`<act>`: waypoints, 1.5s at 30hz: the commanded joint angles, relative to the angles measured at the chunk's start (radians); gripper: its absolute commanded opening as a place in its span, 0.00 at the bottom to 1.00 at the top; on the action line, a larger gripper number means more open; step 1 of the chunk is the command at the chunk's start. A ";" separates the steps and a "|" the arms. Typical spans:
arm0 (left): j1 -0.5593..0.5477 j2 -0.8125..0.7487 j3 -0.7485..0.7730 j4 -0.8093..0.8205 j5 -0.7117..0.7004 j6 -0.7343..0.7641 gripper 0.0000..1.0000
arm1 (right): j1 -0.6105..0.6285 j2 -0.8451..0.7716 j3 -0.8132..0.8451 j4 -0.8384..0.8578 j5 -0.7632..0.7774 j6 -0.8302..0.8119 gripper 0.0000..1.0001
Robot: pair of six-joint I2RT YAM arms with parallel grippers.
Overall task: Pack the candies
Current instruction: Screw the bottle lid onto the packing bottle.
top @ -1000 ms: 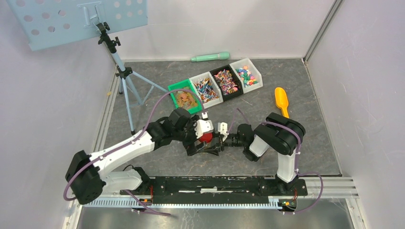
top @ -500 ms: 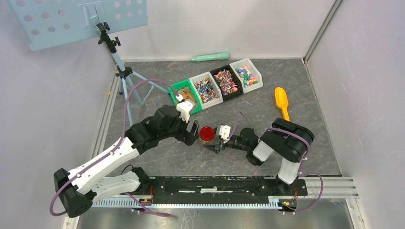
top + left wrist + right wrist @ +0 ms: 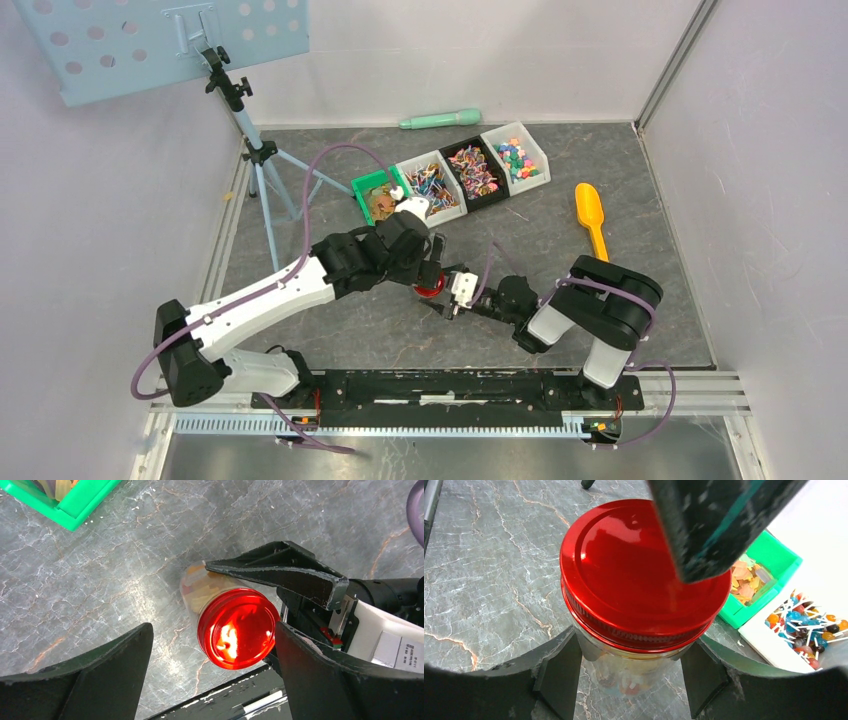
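A clear glass jar (image 3: 639, 677) with a red lid (image 3: 634, 570) stands between the fingers of my right gripper (image 3: 631, 680), which is shut on its glass body just under the lid. Candies of mixed colours show through the glass. My left gripper (image 3: 212, 635) hovers open over the lid (image 3: 237, 628), one finger on each side and neither pressing it. From above, the lid (image 3: 430, 290) sits half hidden under the left gripper (image 3: 425, 270), with the right gripper (image 3: 450, 298) reaching in from the right. More candies fill the bins behind.
A green bin (image 3: 372, 187), a white bin (image 3: 432, 185), a black bin (image 3: 473, 170) and another white bin (image 3: 515, 157) stand in a row at the back. A yellow scoop (image 3: 590, 212) lies to the right, a green tube (image 3: 440, 120) by the back wall, a tripod (image 3: 250, 150) at left.
My left gripper left the lid, drew back to the left, then came back over the jar and stands open. The right gripper kept hold of the jar and rose slightly.
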 commanded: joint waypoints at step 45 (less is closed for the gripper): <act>-0.070 -0.021 -0.177 0.181 0.129 0.248 0.54 | -0.050 -0.035 -0.018 0.404 -0.180 0.064 0.40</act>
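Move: The red bottle lid, already on the bottle, lies about 3 cm right of the open left hand, 3 cm below it and roughly 1 cm back. From the right hand, which still grips the bottle, the lid is some 3 cm above, nearly level both ways. From the left hand, the green tray stands around 20 cm ahead and 9 cm left, the white lollipop tray some 24 cm ahead and 3 cm right, both roughly 15 cm lower. Left hand eases some 3 cm right and down, closing on the lid's rim; right still holds the bottle. ##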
